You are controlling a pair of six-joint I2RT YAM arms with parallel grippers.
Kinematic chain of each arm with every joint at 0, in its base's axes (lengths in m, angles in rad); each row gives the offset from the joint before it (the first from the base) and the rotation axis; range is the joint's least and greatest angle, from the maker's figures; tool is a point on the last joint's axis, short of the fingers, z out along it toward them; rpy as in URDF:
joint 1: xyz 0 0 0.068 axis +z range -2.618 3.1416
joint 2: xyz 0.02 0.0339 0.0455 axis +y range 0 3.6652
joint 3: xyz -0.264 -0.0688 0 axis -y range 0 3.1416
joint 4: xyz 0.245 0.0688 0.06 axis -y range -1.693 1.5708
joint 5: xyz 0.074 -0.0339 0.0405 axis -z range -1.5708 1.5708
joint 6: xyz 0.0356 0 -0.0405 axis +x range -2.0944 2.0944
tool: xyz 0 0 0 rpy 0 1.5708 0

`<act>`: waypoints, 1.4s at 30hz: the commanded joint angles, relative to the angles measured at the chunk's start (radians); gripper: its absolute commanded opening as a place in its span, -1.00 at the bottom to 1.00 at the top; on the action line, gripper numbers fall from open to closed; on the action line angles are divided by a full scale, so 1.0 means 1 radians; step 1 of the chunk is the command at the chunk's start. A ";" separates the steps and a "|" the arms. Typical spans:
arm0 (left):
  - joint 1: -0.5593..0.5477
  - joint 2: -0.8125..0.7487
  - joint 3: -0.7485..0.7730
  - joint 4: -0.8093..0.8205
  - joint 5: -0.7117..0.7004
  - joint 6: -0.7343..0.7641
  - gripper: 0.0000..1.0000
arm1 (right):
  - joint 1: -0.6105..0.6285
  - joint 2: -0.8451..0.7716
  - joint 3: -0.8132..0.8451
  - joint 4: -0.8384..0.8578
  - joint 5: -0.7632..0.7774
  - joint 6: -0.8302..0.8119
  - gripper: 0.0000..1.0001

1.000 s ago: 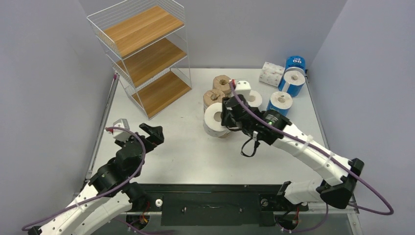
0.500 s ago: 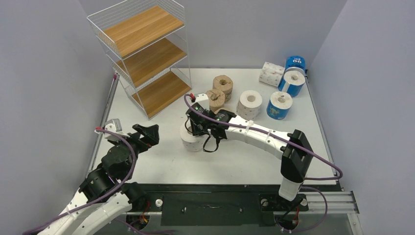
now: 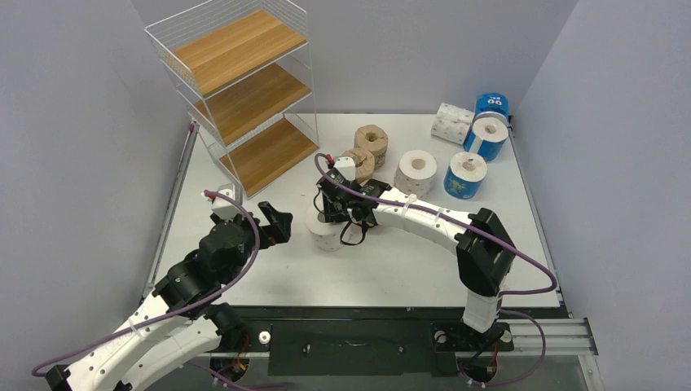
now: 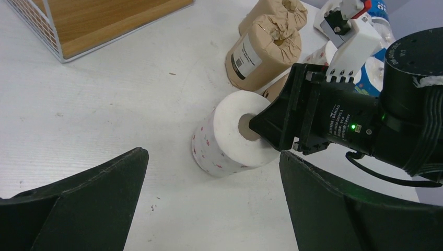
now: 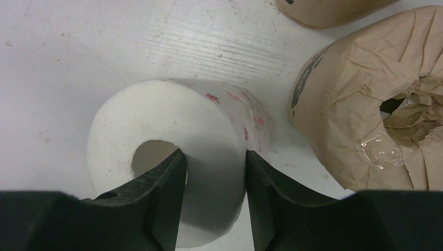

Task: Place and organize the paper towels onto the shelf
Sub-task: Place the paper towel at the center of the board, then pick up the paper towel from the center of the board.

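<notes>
My right gripper point(image 3: 329, 215) is opening to let go of a white paper towel roll point(image 3: 323, 234) with small red print; one finger sits in the core hole, the other on the outer wall point(image 5: 214, 157). The roll point(image 4: 224, 138) rests on the table, left of the other paper towels. My left gripper point(image 3: 277, 224) stands open just left of it, and the roll lies ahead of its wide fingers point(image 4: 211, 156) without touching them. The shelf point(image 3: 244, 98) stands at the back left, its three wooden boards bare.
Two brown-wrapped rolls point(image 3: 364, 151) stand behind that roll, one close to my right fingers point(image 5: 365, 120). Further right are a white roll point(image 3: 415, 171), three blue-wrapped rolls point(image 3: 465, 175) and white patterned rolls point(image 3: 452, 122). The shelf's bottom corner point(image 4: 57, 49) is near the left arm.
My right arm has carried the white roll away from the cluster, left and toward the front of the table. My left gripper has moved right, closer to the roll, still open.
</notes>
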 commanded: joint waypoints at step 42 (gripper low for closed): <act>0.135 0.594 0.137 0.115 0.186 -0.281 0.93 | -0.152 -0.579 -0.396 0.092 0.078 0.050 0.31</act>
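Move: The floral-wrapped paper towel is already down at its spot on the table, its right wall pinched by the right fingers; its middle lies about 3 cm left of that hand and 4 cm below. The near brown roll stands some 9 cm right and 5 cm ahead of the right hand, the second brown roll 5 cm right and 14 ahead. From the left hand the paper towel lies about 8 cm ahead, 9 cm right and 16 cm below. The paper towel is let go: the right fingers open around its wall, then the hand rises clear and swings about 12 cm right towards the near brown roll, dipping a little to stop roughly 6 cm higher. Meanwhile the left hand, wide open, sinks some 10 cm towards the towel, with about 5 cm each forward and right, tipping its fingers some 25 degrees further down; no grip yet. ##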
